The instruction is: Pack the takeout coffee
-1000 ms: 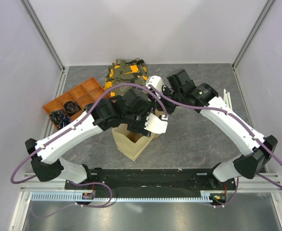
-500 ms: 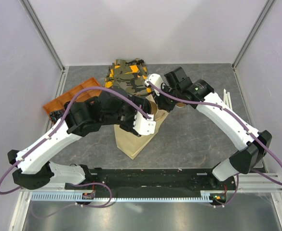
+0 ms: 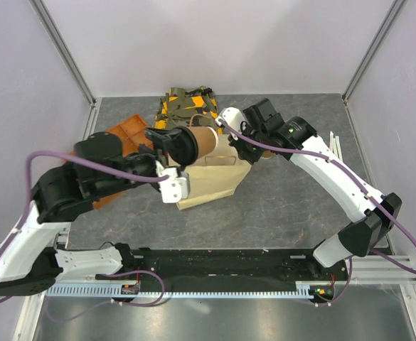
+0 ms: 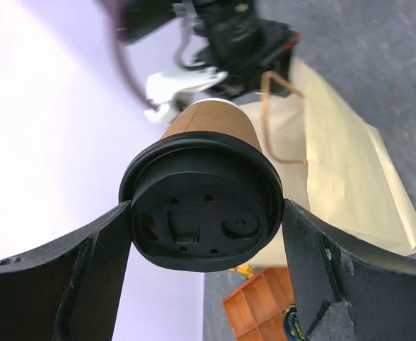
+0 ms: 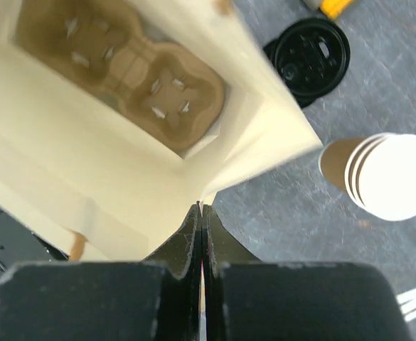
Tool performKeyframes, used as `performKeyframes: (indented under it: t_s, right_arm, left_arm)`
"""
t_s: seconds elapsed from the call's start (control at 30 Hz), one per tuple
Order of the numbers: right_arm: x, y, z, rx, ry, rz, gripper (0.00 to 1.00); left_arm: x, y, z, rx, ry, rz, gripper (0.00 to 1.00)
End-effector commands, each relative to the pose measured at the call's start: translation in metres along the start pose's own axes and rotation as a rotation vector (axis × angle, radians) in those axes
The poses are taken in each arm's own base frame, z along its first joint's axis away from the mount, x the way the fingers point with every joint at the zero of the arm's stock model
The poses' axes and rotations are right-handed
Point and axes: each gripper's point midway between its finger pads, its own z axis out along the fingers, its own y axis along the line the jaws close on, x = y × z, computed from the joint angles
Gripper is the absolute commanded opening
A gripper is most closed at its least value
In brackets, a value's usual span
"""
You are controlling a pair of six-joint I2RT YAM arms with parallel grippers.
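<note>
The takeout coffee (image 3: 206,140), a brown paper cup with a black lid (image 4: 200,213), is held on its side in the air above the paper bag (image 3: 208,183). My left gripper (image 3: 183,145) is shut on the lid, one finger (image 4: 94,273) on each side. My right gripper (image 5: 201,207) is shut on the rim of the bag's mouth (image 5: 264,135) and holds it up. In the right wrist view a brown cup carrier (image 5: 140,82) lies inside the bag.
An orange compartment tray (image 3: 122,133) stands at the left, partly under my left arm. A camouflage and orange bundle (image 3: 188,104) lies at the back. A loose black lid (image 5: 308,60) and a stack of lidless paper cups (image 5: 378,177) sit beside the bag.
My left arm has swung back to the left, away from the bag's mouth, and the coffee now shows lying on its side in its grip. The bag has shifted and leans right.
</note>
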Motion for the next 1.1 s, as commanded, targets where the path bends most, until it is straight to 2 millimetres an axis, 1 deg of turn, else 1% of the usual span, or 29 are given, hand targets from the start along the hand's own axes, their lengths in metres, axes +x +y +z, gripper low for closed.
performKeyframes:
  t_s: [0.0, 0.03, 0.07, 0.1, 0.13, 0.23, 0.27, 0.33, 0.37, 0.43, 0.47, 0.53, 0.57, 0.6, 0.63, 0.67, 0.7, 0.73, 0.77, 0.87, 0.9, 0.93, 1.0, 1.07]
  right_arm:
    - [0.009, -0.011, -0.015, 0.077, 0.052, 0.034, 0.00]
    - [0.010, -0.012, -0.017, 0.084, 0.057, 0.031, 0.00]
    - [0.010, -0.014, -0.021, 0.093, 0.054, 0.029, 0.00]
    - [0.011, -0.016, -0.024, 0.106, 0.059, 0.025, 0.00]
    - [0.011, -0.017, -0.027, 0.114, 0.058, 0.022, 0.00]
    - [0.013, -0.022, -0.036, 0.142, 0.070, 0.021, 0.00]
    - [0.010, -0.023, -0.040, 0.152, 0.061, 0.025, 0.00]
    - [0.010, -0.025, -0.045, 0.170, 0.063, 0.031, 0.00]
    - [0.007, -0.026, -0.049, 0.180, 0.051, 0.031, 0.00]
    - [0.007, -0.028, -0.055, 0.193, 0.052, 0.035, 0.00]
    - [0.007, -0.029, -0.060, 0.199, 0.045, 0.034, 0.00]
    - [0.009, -0.026, -0.066, 0.199, 0.033, 0.032, 0.00]
    - [0.016, -0.025, -0.063, 0.194, 0.053, 0.025, 0.00]
    - [0.018, -0.026, -0.064, 0.202, 0.054, 0.024, 0.00]
    - [0.021, -0.028, -0.068, 0.217, 0.055, 0.019, 0.00]
    - [0.026, -0.029, -0.066, 0.223, 0.068, 0.008, 0.00]
    - [0.028, -0.029, -0.067, 0.230, 0.068, 0.001, 0.00]
    - [0.030, -0.030, -0.072, 0.243, 0.060, -0.003, 0.00]
    - [0.034, -0.030, -0.071, 0.245, 0.070, -0.005, 0.00]
    - [0.039, -0.031, -0.076, 0.261, 0.071, -0.006, 0.00]
    - [0.040, -0.032, -0.077, 0.267, 0.073, -0.006, 0.00]
    - [0.040, -0.033, -0.079, 0.273, 0.071, -0.002, 0.00]
    - [0.041, -0.034, -0.079, 0.282, 0.072, 0.000, 0.00]
    - [0.043, -0.035, -0.080, 0.288, 0.069, 0.005, 0.00]
  left_arm:
    - [0.001, 0.029, -0.030, -0.149, 0.026, -0.092, 0.31]
    - [0.004, 0.028, -0.033, -0.153, 0.040, -0.120, 0.31]
    - [0.013, 0.025, -0.038, -0.152, 0.084, -0.138, 0.31]
    - [0.016, 0.023, -0.042, -0.157, 0.103, -0.159, 0.31]
    - [0.021, 0.019, -0.044, -0.152, 0.124, -0.201, 0.31]
    - [0.045, 0.000, -0.051, -0.142, 0.233, -0.271, 0.30]
    - [0.055, -0.013, -0.048, -0.112, 0.273, -0.279, 0.29]
    - [0.063, -0.026, -0.052, -0.094, 0.303, -0.312, 0.29]
    - [0.074, -0.043, -0.048, -0.047, 0.347, -0.310, 0.29]
    - [0.081, -0.054, -0.051, -0.035, 0.372, -0.338, 0.29]
    - [0.089, -0.067, -0.046, 0.000, 0.396, -0.337, 0.29]
    - [0.099, -0.080, -0.046, 0.026, 0.432, -0.344, 0.28]
    - [0.106, -0.096, -0.044, 0.073, 0.443, -0.343, 0.28]
    - [0.111, -0.105, -0.044, 0.101, 0.461, -0.345, 0.28]
    - [0.118, -0.108, -0.044, 0.104, 0.483, -0.359, 0.28]
    - [0.123, -0.119, -0.041, 0.142, 0.498, -0.368, 0.28]
    - [0.128, -0.124, -0.041, 0.161, 0.514, -0.376, 0.27]
    - [0.137, -0.127, -0.042, 0.167, 0.551, -0.399, 0.27]
    - [0.140, -0.130, -0.039, 0.188, 0.554, -0.418, 0.27]
    - [0.159, -0.129, -0.033, 0.205, 0.607, -0.488, 0.27]
    - [0.167, -0.132, -0.028, 0.230, 0.635, -0.504, 0.27]
    - [0.179, -0.132, -0.029, 0.224, 0.669, -0.536, 0.27]
    - [0.193, -0.136, -0.021, 0.238, 0.711, -0.563, 0.28]
    - [0.206, -0.141, -0.008, 0.269, 0.731, -0.599, 0.29]
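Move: The paper bag's middle lies about 12 cm ahead of the cup-holding left hand, 5 cm to its right and 31 below; the wooden tray is some 22 cm ahead, 24 left and 42 below. From the right hand, shut on the bag's rim, the bag's middle is about 11 cm left, 1 ahead and 12 below. The black lids stand 15 cm ahead, 5 left and 22 below that hand, the cup stack 14 ahead, 9 right and 20 below. The lidded coffee cup, still gripped by its lid in the left hand, rises a touch, then swings some 13 cm left and down about 20 cm, clear of the bag's side towards the tray, as the wrist turns counter-clockwise and tips the fingers steeply down. Meanwhile the paper bag is drawn right about 7 cm by the right hand, which keeps pinching its rim and lifts slightly. ##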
